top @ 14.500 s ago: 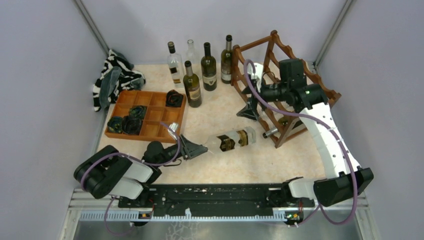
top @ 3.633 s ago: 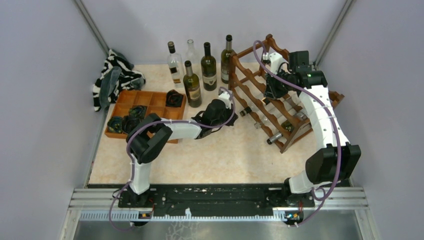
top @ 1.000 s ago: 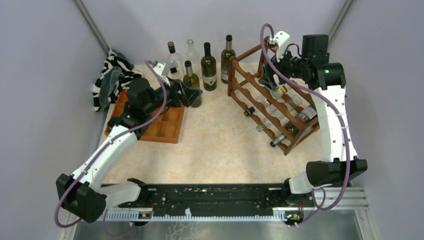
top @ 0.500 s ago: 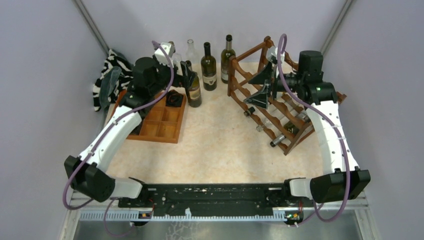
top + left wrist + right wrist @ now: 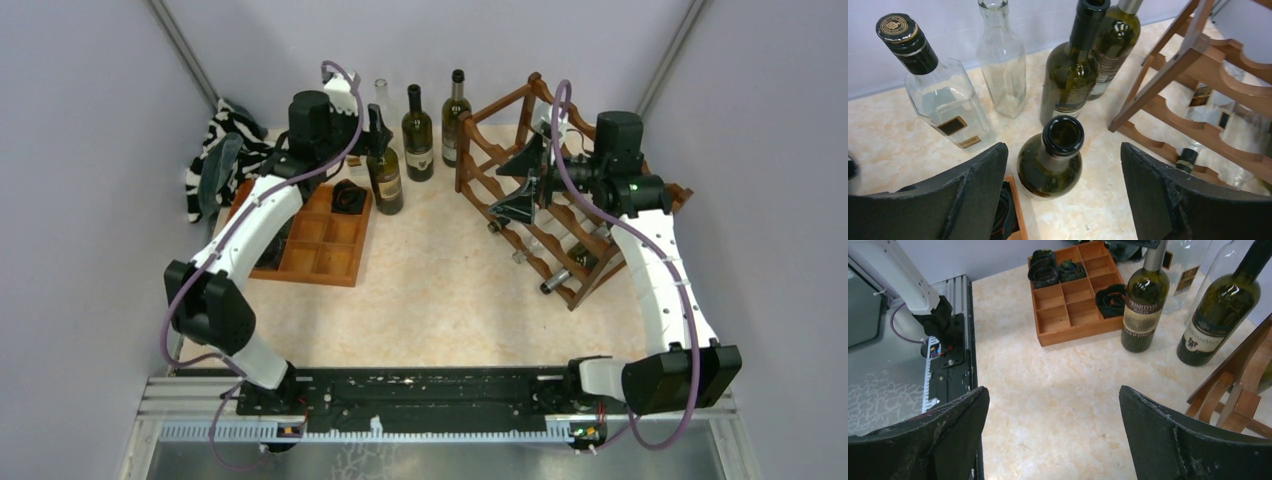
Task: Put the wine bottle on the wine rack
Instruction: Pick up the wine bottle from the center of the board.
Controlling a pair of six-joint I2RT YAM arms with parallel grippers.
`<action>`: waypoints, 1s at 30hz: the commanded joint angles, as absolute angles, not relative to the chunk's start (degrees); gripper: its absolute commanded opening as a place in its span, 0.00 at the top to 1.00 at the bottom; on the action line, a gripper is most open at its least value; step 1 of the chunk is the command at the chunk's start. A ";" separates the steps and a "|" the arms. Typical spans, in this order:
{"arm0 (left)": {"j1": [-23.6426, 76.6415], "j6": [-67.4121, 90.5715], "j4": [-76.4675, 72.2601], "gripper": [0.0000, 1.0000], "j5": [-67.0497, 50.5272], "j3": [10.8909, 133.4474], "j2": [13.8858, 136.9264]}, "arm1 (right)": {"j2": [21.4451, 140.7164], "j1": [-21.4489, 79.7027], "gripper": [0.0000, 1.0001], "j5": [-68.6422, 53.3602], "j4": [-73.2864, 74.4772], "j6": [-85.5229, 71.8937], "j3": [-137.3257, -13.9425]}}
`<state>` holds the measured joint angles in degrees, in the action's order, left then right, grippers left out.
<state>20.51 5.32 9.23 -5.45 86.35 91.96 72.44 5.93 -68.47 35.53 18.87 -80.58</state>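
Observation:
A dark green wine bottle (image 5: 386,182) with an open mouth stands upright in front of the bottle row, next to the tray. From above it shows as the green bottle (image 5: 1050,165). My left gripper (image 5: 377,128) hovers over its neck, open, with a finger on each side and clear of the glass; in the left wrist view the left gripper (image 5: 1063,150) frames the mouth. The reddish-brown wine rack (image 5: 497,104) stands at the back right with several bottles (image 5: 556,276) lying in it. My right gripper (image 5: 519,182) hangs open and empty at the rack's left face, above the floor (image 5: 1053,390).
Other upright bottles stand along the back wall: a square clear bottle (image 5: 938,100), a slim clear one (image 5: 1002,65) and two dark green ones (image 5: 417,135) (image 5: 454,120). The orange compartment tray (image 5: 322,245) holds dark rolls. A striped cloth (image 5: 225,150) lies at the back left.
My left arm swung from low over the table to above the front green bottle. My right gripper is at the rack's left face, open as before.

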 commanded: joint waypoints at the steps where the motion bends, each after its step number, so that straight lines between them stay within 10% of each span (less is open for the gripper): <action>1: 20.39 3.90 11.49 0.15 -1.21 90.71 95.55 | 70.05 5.65 0.02 -69.21 32.78 19.04 -79.59; 10: 20.65 1.39 15.56 0.38 0.59 98.56 103.72 | 69.93 5.68 0.02 -69.20 31.95 18.53 -78.50; 18: 20.65 -3.21 13.94 0.94 -11.14 98.16 101.47 | 70.04 5.66 0.02 -68.11 31.73 18.70 -77.40; 30: 19.60 13.14 -3.33 1.00 -32.30 72.69 78.59 | 70.57 6.15 0.02 -72.05 35.02 24.95 -75.07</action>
<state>20.14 3.53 10.28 -20.69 78.87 86.28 71.61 5.93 -67.85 34.28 20.69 -75.42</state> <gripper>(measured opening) 0.406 0.983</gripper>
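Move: The green wine bottle nearest the left hand has its middle about 5 cm ahead of that hand, straight in line and some 16 cm below. A dark wine bottle stands roughly 9 cm farther out than it and 8 cm to its right, and a clear bottle about 13 cm straight beyond it. The organizer box's middle lies around 24 cm left of the left hand, 2 cm back. From the right hand the nearest bottle is about 17 cm ahead and 27 cm left. The green wine bottle is taken by its neck: the left hand reaches about 5 cm forward and 4 cm down over it, and the fingers close around the neck just under the mouth. Keeping that grip, the hand draws back towards the base about 10 cm, rising some 3 cm and turning about 20 degrees clockwise. The empty, open right hand sinks 2 to 3 cm. ##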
